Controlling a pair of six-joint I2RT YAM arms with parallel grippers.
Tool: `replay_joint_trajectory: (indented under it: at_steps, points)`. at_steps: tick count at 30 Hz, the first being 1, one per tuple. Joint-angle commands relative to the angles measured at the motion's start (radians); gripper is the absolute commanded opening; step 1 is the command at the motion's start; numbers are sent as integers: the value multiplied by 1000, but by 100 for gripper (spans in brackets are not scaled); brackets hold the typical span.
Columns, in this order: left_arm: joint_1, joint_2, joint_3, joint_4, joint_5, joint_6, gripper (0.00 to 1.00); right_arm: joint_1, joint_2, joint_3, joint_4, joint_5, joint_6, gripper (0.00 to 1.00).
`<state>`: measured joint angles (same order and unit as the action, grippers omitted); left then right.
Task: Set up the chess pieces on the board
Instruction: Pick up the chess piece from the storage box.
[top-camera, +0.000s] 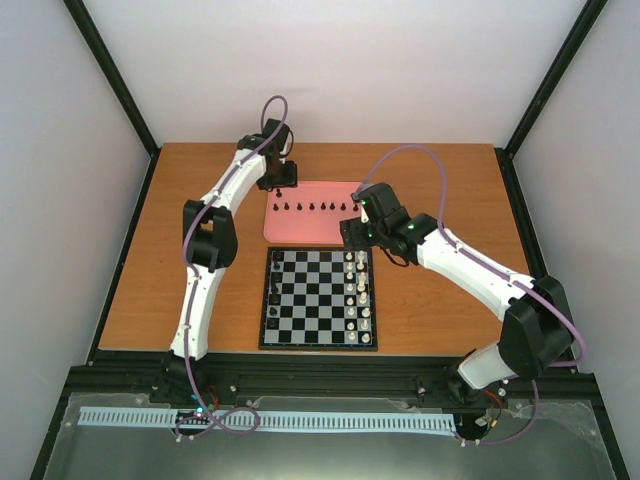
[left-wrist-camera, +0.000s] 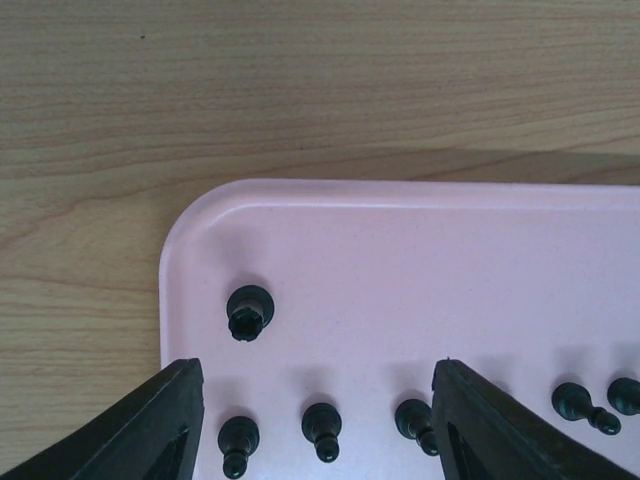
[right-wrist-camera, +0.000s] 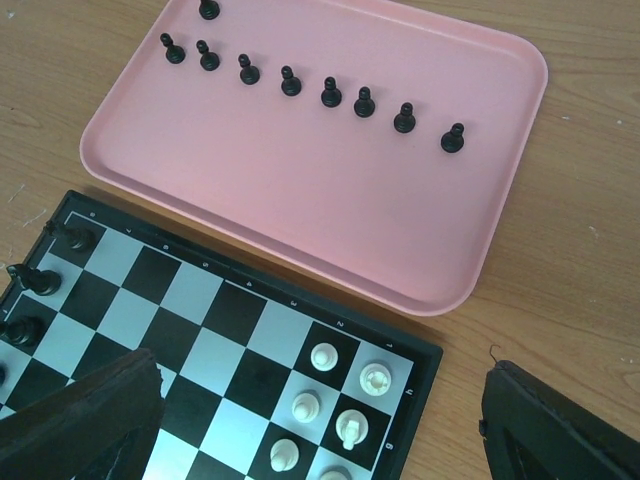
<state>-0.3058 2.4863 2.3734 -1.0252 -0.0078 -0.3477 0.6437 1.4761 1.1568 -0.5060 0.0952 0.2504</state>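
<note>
Several black chess pieces (top-camera: 318, 207) stand in a row on the pink tray (top-camera: 310, 232), and a rook (left-wrist-camera: 248, 312) stands apart near its corner. My left gripper (left-wrist-camera: 318, 425) hangs open over that corner, with the pawns (left-wrist-camera: 322, 428) below the gap between its fingers (left-wrist-camera: 150, 425). A few black pieces (right-wrist-camera: 38, 280) stand on the left edge of the board (top-camera: 318, 340). White pieces (right-wrist-camera: 349, 428) fill its right side. My right gripper (right-wrist-camera: 320, 430) hovers open over the board's far right corner and holds nothing.
The pink tray (right-wrist-camera: 300, 200) lies just behind the board (right-wrist-camera: 190, 300) on the wooden table (top-camera: 440, 300). Black frame posts and white walls enclose the table. My right arm (top-camera: 470, 265) reaches across the table to the right of the board.
</note>
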Motion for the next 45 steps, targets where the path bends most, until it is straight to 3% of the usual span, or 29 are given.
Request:
replay_joint_trajectory:
  at_steps: [1, 6, 19, 26, 31, 39, 45]
  points:
    - [4, 18, -9, -27, -15, -18, 64, -9, 15, -9, -13, 0, 17, 100]
    - [4, 32, -5, -18, -22, -21, 58, -9, 18, -7, -23, 4, 21, 100]
    - [11, 67, 3, -11, -34, -31, 55, -10, 21, -8, -43, 15, 39, 99]
    - [24, 87, 26, 6, -61, -32, 48, -9, 38, 2, -55, 8, 48, 99]
    - [37, 107, 46, 16, -56, -44, 38, -9, 41, 6, -64, 10, 51, 99]
    - [39, 128, 60, 72, -6, -72, 36, -9, 56, 20, -79, 23, 49, 99]
    - [39, 145, 86, 79, 14, -79, 17, -9, 73, 37, -84, 29, 46, 99]
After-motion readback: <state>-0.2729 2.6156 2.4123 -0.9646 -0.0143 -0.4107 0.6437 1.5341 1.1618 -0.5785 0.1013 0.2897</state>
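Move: The black rook in the storage box's far left corner stands about 2 cm ahead of the left gripper, 2 cm to its left and some 6 cm below. Of the row of black pawns nearer the robot, the leftmost is about 2 cm back and 3 cm left, the next 2 cm back and straight in line, the third 2 cm back and 3 cm right. From the right hand the rook is roughly 22 cm ahead, 18 cm left and 15 cm down. Bring the left gripper down about 5 cm to the black rook, most of it nearly straight down at first, then ease about 2 cm forward and left, ending with a slight drift back right. Narrow the part-open fingers throughout until they pinch the rook's body. Meanwhile let the open, empty right gripper sink some 3 cm. ##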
